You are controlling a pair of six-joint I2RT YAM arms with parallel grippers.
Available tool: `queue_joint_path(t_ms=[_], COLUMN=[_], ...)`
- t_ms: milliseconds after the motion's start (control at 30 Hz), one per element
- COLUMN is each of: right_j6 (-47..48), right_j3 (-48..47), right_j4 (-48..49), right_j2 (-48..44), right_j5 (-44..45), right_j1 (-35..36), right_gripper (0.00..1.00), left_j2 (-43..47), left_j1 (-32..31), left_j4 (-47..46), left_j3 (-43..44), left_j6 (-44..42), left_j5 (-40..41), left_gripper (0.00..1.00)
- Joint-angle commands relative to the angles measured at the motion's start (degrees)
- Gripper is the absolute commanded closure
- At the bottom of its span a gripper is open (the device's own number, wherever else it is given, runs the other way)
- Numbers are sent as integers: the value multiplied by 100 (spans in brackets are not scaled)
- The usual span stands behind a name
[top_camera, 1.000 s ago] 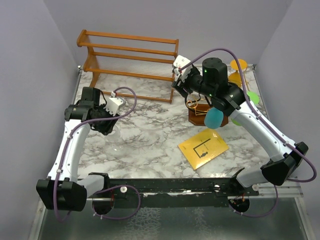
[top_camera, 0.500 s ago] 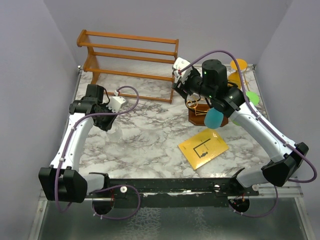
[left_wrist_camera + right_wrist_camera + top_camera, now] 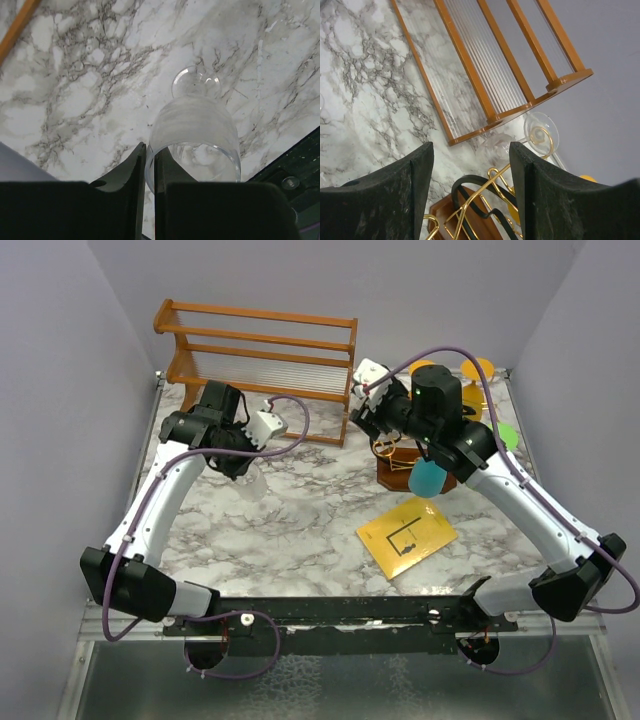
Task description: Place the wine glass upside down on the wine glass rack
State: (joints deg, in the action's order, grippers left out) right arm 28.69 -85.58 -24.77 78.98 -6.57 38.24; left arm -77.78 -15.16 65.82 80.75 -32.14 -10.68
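A clear wine glass [image 3: 195, 130] is pinched by its rim in my left gripper [image 3: 150, 151], which is shut on it; the round foot [image 3: 196, 82] points away toward the marble. From above, that glass [image 3: 251, 483] shows faintly under the left gripper [image 3: 240, 465], left of centre. The wine glass rack [image 3: 398, 476], gold wire on a dark brown base, stands right of centre. My right gripper [image 3: 471, 150] is open above the rack's gold hooks [image 3: 492, 180] with nothing between its fingers. Another clear glass [image 3: 496, 145] hangs upside down on the rack.
An orange-brown slatted shelf [image 3: 260, 350] spans the back. A yellow card [image 3: 407, 533] lies in front of the rack. A teal object [image 3: 427, 478], a green one [image 3: 507, 435] and orange ones [image 3: 477, 369] crowd the right back corner.
My left gripper has shut on the glass rim and the arm has swung back and right with it. The right arm has shifted slightly and stays open.
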Motion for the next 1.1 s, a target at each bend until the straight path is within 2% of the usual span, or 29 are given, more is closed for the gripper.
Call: queue_joint_path(t_ms=[0,167,300,433,700,900,1067], right_j6=[-148,-374,-678,-1040,-2425,-3264,-3915], right_j3=[244,413,460,407,235,-14,-191], right_j4=[429,538,521,532,896,1024,946], right_j2=[-382,-640,-733,-715,-466,-232,-149], right_j5=[210,-12,-627,-1181,-1820,-1409,-889], right_j1=[-48,-158,-289,-344,-413,-458,-733], right_gripper=[38,38,38,38,38,39,43], left_j2=[-107,-240,-362,-306,-15,175,219], left_j1=[-143,-215,-242,-252,-251,-264,-260], left_j4=[117,148,14,-693,-2600,-3595,-3938], left_j3=[685,1460,2241,2689,2601,2276,2170], left_j6=[-167,-137,140,704,2103,2878,3248], left_j5=[-483,-999,-1431,-1831,-2006,-2309,-2352], left_gripper=[100,100,100,100,100,100,100])
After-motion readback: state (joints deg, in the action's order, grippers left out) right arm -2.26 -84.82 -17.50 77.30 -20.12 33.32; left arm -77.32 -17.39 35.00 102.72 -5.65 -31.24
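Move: The right gripper, open and waiting, is the place to take the clear glass held in the left fingers: about 26 cm right, 6 cm ahead and 14 cm above the left hand. From the right hand the glass is 23 cm left, 4 cm back, 21 cm down; the wine glass rack's middle 8 cm ahead, 15 cm right, 19 cm down; the hung clear glass 17 cm ahead, 1 cm right, 16 cm down. Raise the left gripper some 25 cm, swinging it about 11 cm right and a little forward, keeping its pinch on the glass rim and tilting the wrist some 50 degrees until the fingers point nearly level, forward and right, foot towards the right gripper. Meanwhile keep the right fingers open, ease that hand up about 3 cm, back and then partly forward again, rolling it about 30 degrees to meet the foot. ##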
